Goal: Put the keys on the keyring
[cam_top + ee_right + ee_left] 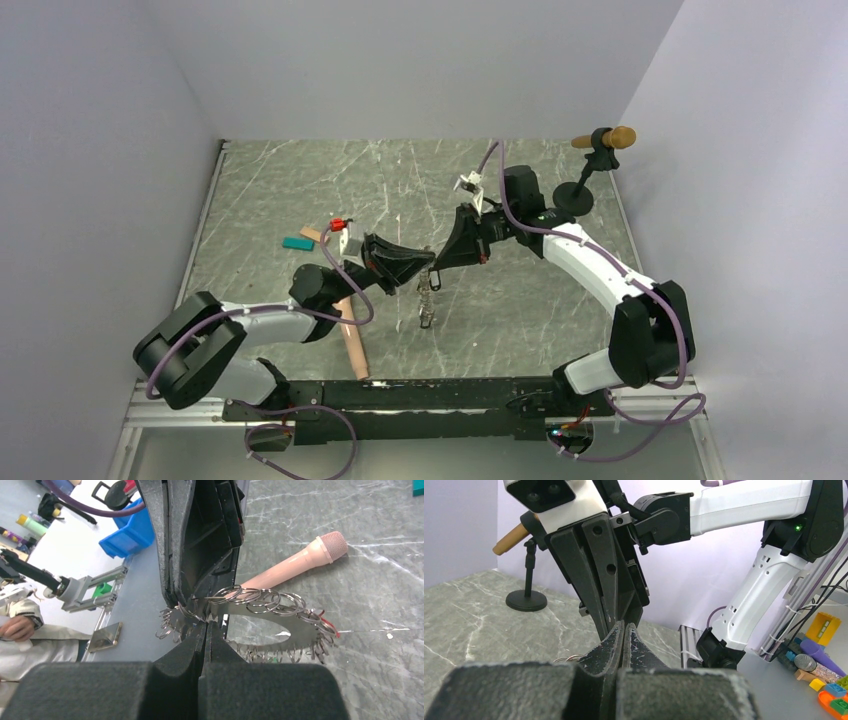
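My two grippers meet tip to tip above the middle of the table. The left gripper [412,268] and the right gripper [441,262] are both shut on the keyring [430,292], which dangles between them. In the right wrist view the keyring [302,630] is a flat grey metal loop edged with several small wire rings. My right gripper [207,625] pinches its near rim and the left gripper [175,602] grips it from the left. Tiny red [334,628] and green specks show among the rings, but I cannot make out separate keys. The left wrist view shows only a few wire rings [567,658] beside the shut left gripper [623,626].
A peach microphone [352,345] lies on the marble table [540,320] near the left arm. A teal block [297,243] and a tan block [312,234] sit at the left. A black stand [574,195] holding a brown microphone [612,137] is at the back right.
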You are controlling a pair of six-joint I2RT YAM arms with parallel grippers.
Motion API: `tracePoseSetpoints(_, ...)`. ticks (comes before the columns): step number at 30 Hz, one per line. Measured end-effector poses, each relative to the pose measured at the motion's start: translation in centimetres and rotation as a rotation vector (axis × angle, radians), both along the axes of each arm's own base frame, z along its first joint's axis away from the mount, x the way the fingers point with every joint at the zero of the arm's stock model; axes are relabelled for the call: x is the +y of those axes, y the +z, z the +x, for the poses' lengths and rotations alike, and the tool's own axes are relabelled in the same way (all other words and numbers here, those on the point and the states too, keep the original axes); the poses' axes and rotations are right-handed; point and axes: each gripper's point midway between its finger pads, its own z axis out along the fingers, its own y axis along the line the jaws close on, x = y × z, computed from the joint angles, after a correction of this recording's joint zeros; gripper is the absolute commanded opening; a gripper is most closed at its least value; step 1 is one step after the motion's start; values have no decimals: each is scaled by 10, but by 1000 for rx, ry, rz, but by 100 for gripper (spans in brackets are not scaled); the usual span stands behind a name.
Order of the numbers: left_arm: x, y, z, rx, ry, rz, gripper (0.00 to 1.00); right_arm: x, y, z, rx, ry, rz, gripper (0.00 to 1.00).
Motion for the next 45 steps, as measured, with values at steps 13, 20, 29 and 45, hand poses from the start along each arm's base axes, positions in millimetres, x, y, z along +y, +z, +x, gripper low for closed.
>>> tracePoseSetpoints(13, 1, -1, 1, -2, 11, 15, 0, 5, -5, -3, -17, 6, -18, 0)
tracePoseSetpoints(20, -1, -7, 6, 25, 11, 4, 0, 7, -9, -1, 7, -16, -45, 0)
tracePoseSetpoints(29, -1, -2, 11, 26, 34, -11, 0, 10, -6, 6, 32, -54, -58, 12)
tracePoseSetpoints(45, 5, -21, 12, 65, 57, 19, 0, -4, 1, 14, -90, -59, -51, 38)
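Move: The small ring being worked is at the left fingertips, barely 1 cm to the right of the left hand point. From the right hand it lies about 1 cm ahead, 1 cm left and 1 cm up. From the right hand, the black key hangs roughly 3 cm below, level sideways and fore-and-aft; the keyring disc's middle is some 6 cm below, 3 cm back and 1 cm left; the microphone lies 18 cm left, 2 cm back and 22 cm down. The small ring with its keys stays pinched in the shut left fingers while the right fingers, closed against it, ease about 1 cm left and 1 cm down, then part to roughly a third open. Still opening, the right hand backs off some 1.5 cm to its right, drifting forward and rising again. The left hand keeps its hold, edges about 1 cm forward and finally sinks 2 cm. ##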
